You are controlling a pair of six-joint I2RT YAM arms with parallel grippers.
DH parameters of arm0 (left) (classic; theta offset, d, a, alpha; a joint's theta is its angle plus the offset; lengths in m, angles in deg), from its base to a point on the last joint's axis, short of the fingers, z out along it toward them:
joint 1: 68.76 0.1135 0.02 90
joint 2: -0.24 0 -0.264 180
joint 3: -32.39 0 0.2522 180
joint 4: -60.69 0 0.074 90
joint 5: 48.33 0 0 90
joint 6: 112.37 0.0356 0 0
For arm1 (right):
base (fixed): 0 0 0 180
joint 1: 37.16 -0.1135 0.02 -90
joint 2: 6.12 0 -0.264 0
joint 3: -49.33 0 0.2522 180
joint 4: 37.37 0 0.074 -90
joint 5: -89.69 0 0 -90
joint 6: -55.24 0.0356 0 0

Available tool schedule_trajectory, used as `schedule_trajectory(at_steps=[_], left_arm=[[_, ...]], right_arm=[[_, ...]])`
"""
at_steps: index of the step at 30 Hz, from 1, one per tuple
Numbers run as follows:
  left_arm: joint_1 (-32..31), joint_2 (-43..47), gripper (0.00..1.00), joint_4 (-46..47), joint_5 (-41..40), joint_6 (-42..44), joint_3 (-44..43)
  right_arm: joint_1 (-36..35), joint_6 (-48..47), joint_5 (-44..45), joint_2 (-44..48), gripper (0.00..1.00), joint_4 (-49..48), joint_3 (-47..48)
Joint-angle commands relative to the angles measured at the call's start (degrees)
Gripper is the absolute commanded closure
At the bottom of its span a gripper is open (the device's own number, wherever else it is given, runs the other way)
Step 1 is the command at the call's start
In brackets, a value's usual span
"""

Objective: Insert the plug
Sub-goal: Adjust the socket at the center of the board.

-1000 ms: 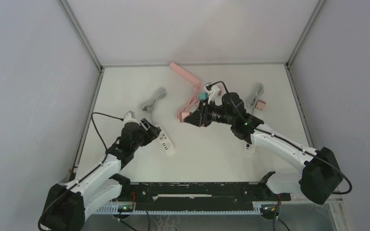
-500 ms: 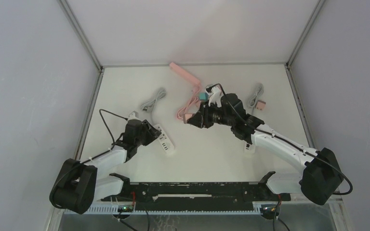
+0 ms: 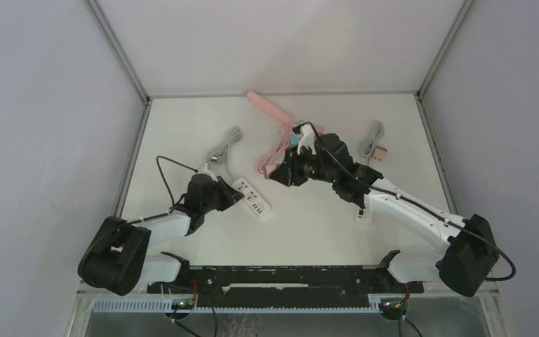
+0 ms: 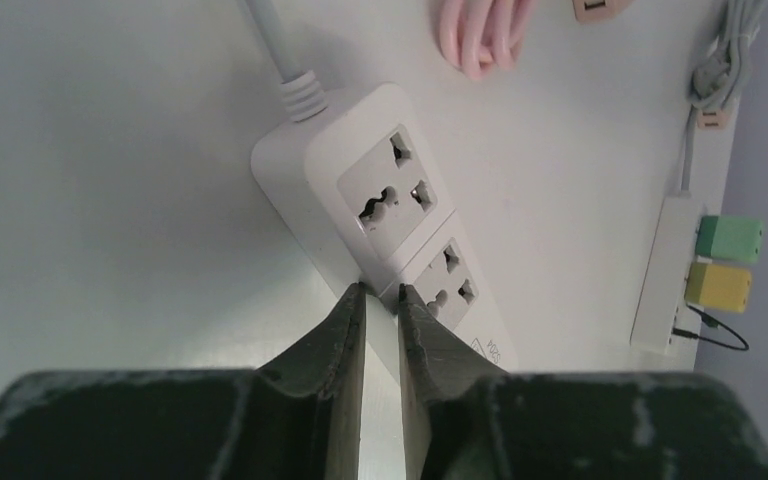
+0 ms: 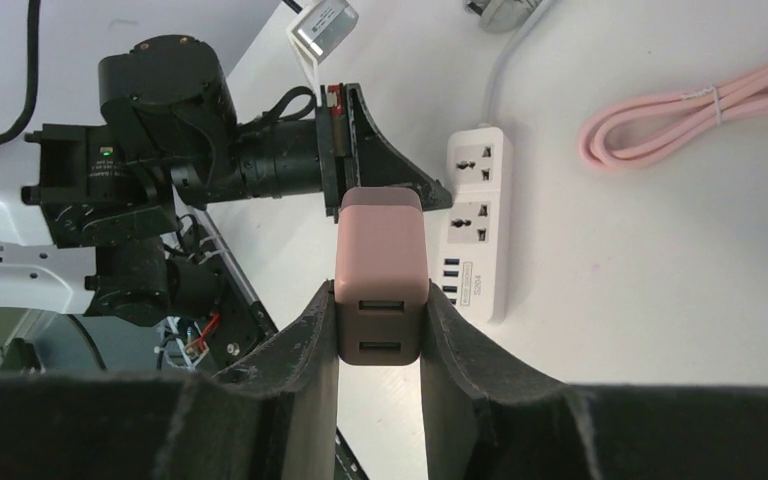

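My right gripper (image 5: 380, 292) is shut on a pink plug (image 5: 380, 270), a blocky adapter whose two USB ports face the camera. In the top view that gripper (image 3: 281, 173) hovers right of a white power strip (image 3: 251, 198) lying on the table. My left gripper (image 4: 382, 290) has its jaws almost together with nothing between them. Its tips touch the long side of the power strip (image 4: 390, 210), near the seam between its two sockets. The right wrist view shows the strip (image 5: 480, 220) beyond the plug, with the left gripper (image 5: 438, 190) at its edge.
A coiled pink cable (image 3: 272, 153) and a pink power strip (image 3: 270, 107) lie at the back centre. A grey cable (image 3: 223, 147) lies back left, another (image 3: 373, 139) back right. A small white strip carrying green and yellow adapters (image 4: 672, 280) sits under the right arm.
My left gripper has closed from wide open and moved right. The white power strip has shifted right and turned with it. My right gripper has drifted slightly left, still holding the plug.
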Motion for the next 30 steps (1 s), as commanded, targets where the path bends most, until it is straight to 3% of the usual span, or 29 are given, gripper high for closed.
schedule_trajectory(at_steps=[1, 8, 12, 16, 21, 30], left_arm=[[-3.25, 0.63, 0.79, -0.28, 2.78, -0.01, 2.64], [-5.11, 3.7, 0.76, -1.89, 0.93, -0.03, 3.13], [-4.45, 9.15, 0.63, -9.56, -4.47, 3.5, -0.17], [-0.87, 11.8, 0.53, -10.5, -7.83, 5.09, -1.79], [2.96, 5.52, 0.51, -5.95, -7.41, 4.61, -4.85], [3.87, -7.59, 0.52, 4.95, -2.87, 6.96, -7.95]], right_arm=[[-1.47, -3.71, 3.99, -1.12, 1.0, 3.43, 4.43], [-3.71, -6.68, 7.0, -3.91, 1.0, 9.93, 9.2], [-3.84, -7.1, 7.04, -4.34, 1.0, 10.55, 9.31], [-3.84, -7.42, 6.64, -4.88, 1.0, 10.55, 9.29], [-3.75, -7.66, 5.39, -6.06, 1.0, 10.7, 9.62], [-3.75, -9.07, 4.48, -8.13, 1.0, 13.08, 10.83]])
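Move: The white power strip's middle is only about 3 cm to the right of my left hand and 1 cm back, roughly 1 cm lower, its near side against my nearly shut fingertips. From the left hand, the pink cable coil lies some 12 cm ahead and 8 cm right, the strip's grey cord bundle about 15 cm ahead and 5 cm left. From my right hand, already holding the pink plug, the strip is some 7 cm left, 3 cm ahead and 20 cm below. My left fingertips keep nudging the strip's side, going back and right about 3 cm; then I part the fingers to half open, rise slightly and swing some 6 cm forward and as much left, dipping again beside the strip's cord end. Meanwhile my right hand lowers the still-gripped plug about 4 cm towards the strip, tipping its fingers some 15 degrees further down. ##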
